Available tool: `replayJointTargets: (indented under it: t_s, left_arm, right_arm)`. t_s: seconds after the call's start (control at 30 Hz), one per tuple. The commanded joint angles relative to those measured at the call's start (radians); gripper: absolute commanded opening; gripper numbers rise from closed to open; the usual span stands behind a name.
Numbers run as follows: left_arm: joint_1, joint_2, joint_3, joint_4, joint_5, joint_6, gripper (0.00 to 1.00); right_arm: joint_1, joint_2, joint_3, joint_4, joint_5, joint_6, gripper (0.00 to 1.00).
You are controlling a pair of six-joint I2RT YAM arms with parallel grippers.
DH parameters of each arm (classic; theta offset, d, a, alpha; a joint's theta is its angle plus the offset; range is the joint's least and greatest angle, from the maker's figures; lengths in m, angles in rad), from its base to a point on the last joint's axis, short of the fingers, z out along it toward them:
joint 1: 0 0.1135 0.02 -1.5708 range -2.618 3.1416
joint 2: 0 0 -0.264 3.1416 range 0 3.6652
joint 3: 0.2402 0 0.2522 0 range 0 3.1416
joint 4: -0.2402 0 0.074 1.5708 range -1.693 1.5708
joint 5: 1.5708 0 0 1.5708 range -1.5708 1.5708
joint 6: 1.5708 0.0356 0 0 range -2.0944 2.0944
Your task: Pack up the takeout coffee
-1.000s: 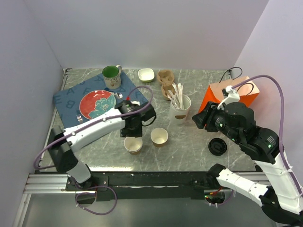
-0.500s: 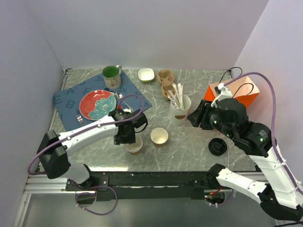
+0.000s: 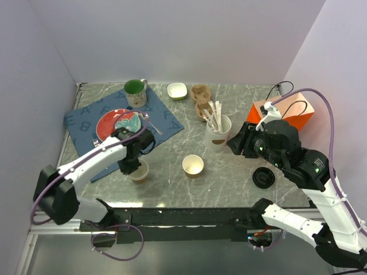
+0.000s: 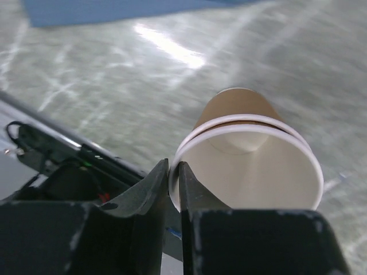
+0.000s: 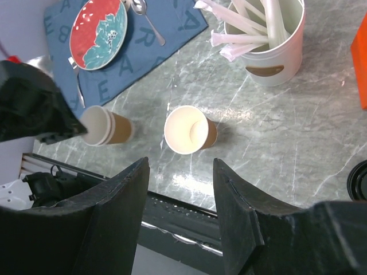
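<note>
The takeout coffee cups are in view; no lidded cup shows. My left gripper (image 3: pixel 133 167) (image 4: pixel 175 172) is shut on the rim of a lidless brown paper cup (image 3: pixel 139 172) (image 4: pixel 246 166) (image 5: pixel 104 126), which looks like two nested cups, one finger inside and one outside. It sits at the near left of the table, by the corner of the blue mat (image 3: pixel 86 117). A second lidless paper cup (image 3: pixel 192 165) (image 5: pixel 189 130) stands in the middle. A loose black lid (image 3: pixel 263 177) (image 5: pixel 360 180) lies at the near right. My right gripper (image 3: pixel 235 143) (image 5: pixel 180 166) hovers open and empty above the table.
A white tub of wrapped straws (image 3: pixel 218 132) (image 5: pixel 269 48) stands behind the middle cup. An orange box (image 3: pixel 285 113) is at the right. On the mat are a red plate (image 3: pixel 117 124) and a green mug (image 3: pixel 135 91). A small bowl (image 3: pixel 177 90) and a cardboard cup carrier (image 3: pixel 200 98) sit at the back.
My left gripper has closed on the nested cup's rim and carried it left, away from the middle cup. The right arm moved slightly left earlier and now holds still.
</note>
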Motion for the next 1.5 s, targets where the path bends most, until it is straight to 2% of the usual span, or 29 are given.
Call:
replayJointTargets:
  t_s: [0.0, 0.17, 0.27, 0.33, 0.37, 0.47, 0.63, 0.7, 0.73, 0.77, 0.9, 1.1, 1.23, 1.47]
  left_arm:
    - [0.076, -0.116, -0.059, -0.107, -0.041, -0.022, 0.18]
    - [0.172, -0.204, -0.154, -0.105, -0.044, 0.019, 0.18]
    - [0.220, -0.238, -0.136, -0.107, -0.058, 0.042, 0.23]
    - [0.239, -0.244, -0.097, -0.105, -0.063, 0.064, 0.32]
    - [0.239, -0.242, -0.047, -0.104, -0.064, 0.067, 0.45]
    - [0.239, -0.236, 0.059, -0.104, -0.086, 0.101, 0.64]
    - [0.240, -0.236, 0.231, -0.102, -0.083, 0.144, 0.79]
    - [0.240, -0.253, 0.295, -0.031, -0.017, 0.202, 0.87]
    - [0.240, -0.265, 0.302, 0.029, 0.023, 0.234, 0.96]
    - [0.239, -0.276, 0.308, 0.107, 0.067, 0.277, 0.99]
    - [0.239, -0.334, 0.291, 0.279, 0.248, 0.314, 0.97]
    - [0.239, -0.494, 0.155, 0.515, 0.337, 0.315, 0.97]
    - [0.239, -0.508, 0.102, 0.522, 0.380, 0.340, 0.97]
    - [0.239, -0.491, 0.039, 0.548, 0.443, 0.369, 0.97]
  right_arm:
    - [-0.005, 0.009, 0.020, 0.019, -0.017, -0.025, 0.56]
    - [-0.005, 0.020, 0.027, 0.022, -0.035, -0.031, 0.57]
    - [-0.005, 0.017, 0.013, 0.036, -0.046, -0.034, 0.57]
    - [-0.005, 0.020, 0.014, 0.038, -0.050, -0.040, 0.57]
    - [-0.005, 0.022, 0.016, 0.038, -0.055, -0.043, 0.57]
    - [-0.003, 0.025, 0.020, 0.038, -0.061, -0.056, 0.58]
    - [-0.006, 0.009, 0.014, -0.011, -0.027, -0.077, 0.59]
    - [-0.005, 0.002, -0.022, -0.024, 0.008, -0.083, 0.60]
    - [-0.006, 0.002, -0.038, -0.034, 0.020, -0.082, 0.60]
    - [-0.005, 0.006, -0.074, -0.051, 0.031, -0.079, 0.60]
    - [-0.006, 0.018, -0.182, -0.100, 0.101, -0.022, 0.59]
    - [-0.014, -0.014, -0.403, -0.108, 0.123, 0.084, 0.59]
    - [-0.021, -0.044, -0.545, -0.125, 0.210, 0.202, 0.58]
    - [-0.070, 0.080, -0.570, -0.146, 0.330, 0.355, 0.57]
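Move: The left hand still pinches the rim of the cup stack; the bare spot for the stack is about 5 cm to its left, 3 cm back and 5 cm down, with the single cup some 20 cm to its right and 2 cm ahead, and the red plate 19 cm ahead, 3 cm left. From the empty right hand the black lid lies about 14 cm right, 2 cm ahead and 28 cm below; the single cup is 8 cm left, 3 cm ahead, the utensil cup 14 cm ahead, 1 cm left. Keeping low, the left hand takes the cup stack about 7 cm left and a little back, opens its fingers wide to let go of the rim, then climbs some 19 cm while swinging forward and right, the wrist tilting up so the fingers end pointing forward, slightly right and still downward. The right hand barely stirs until the stack is free, then sinks fast by about 21 cm, drifting right and somewhat back towards the black lid, its wrist turning down and its fingers staying half open without reaching the lid. ##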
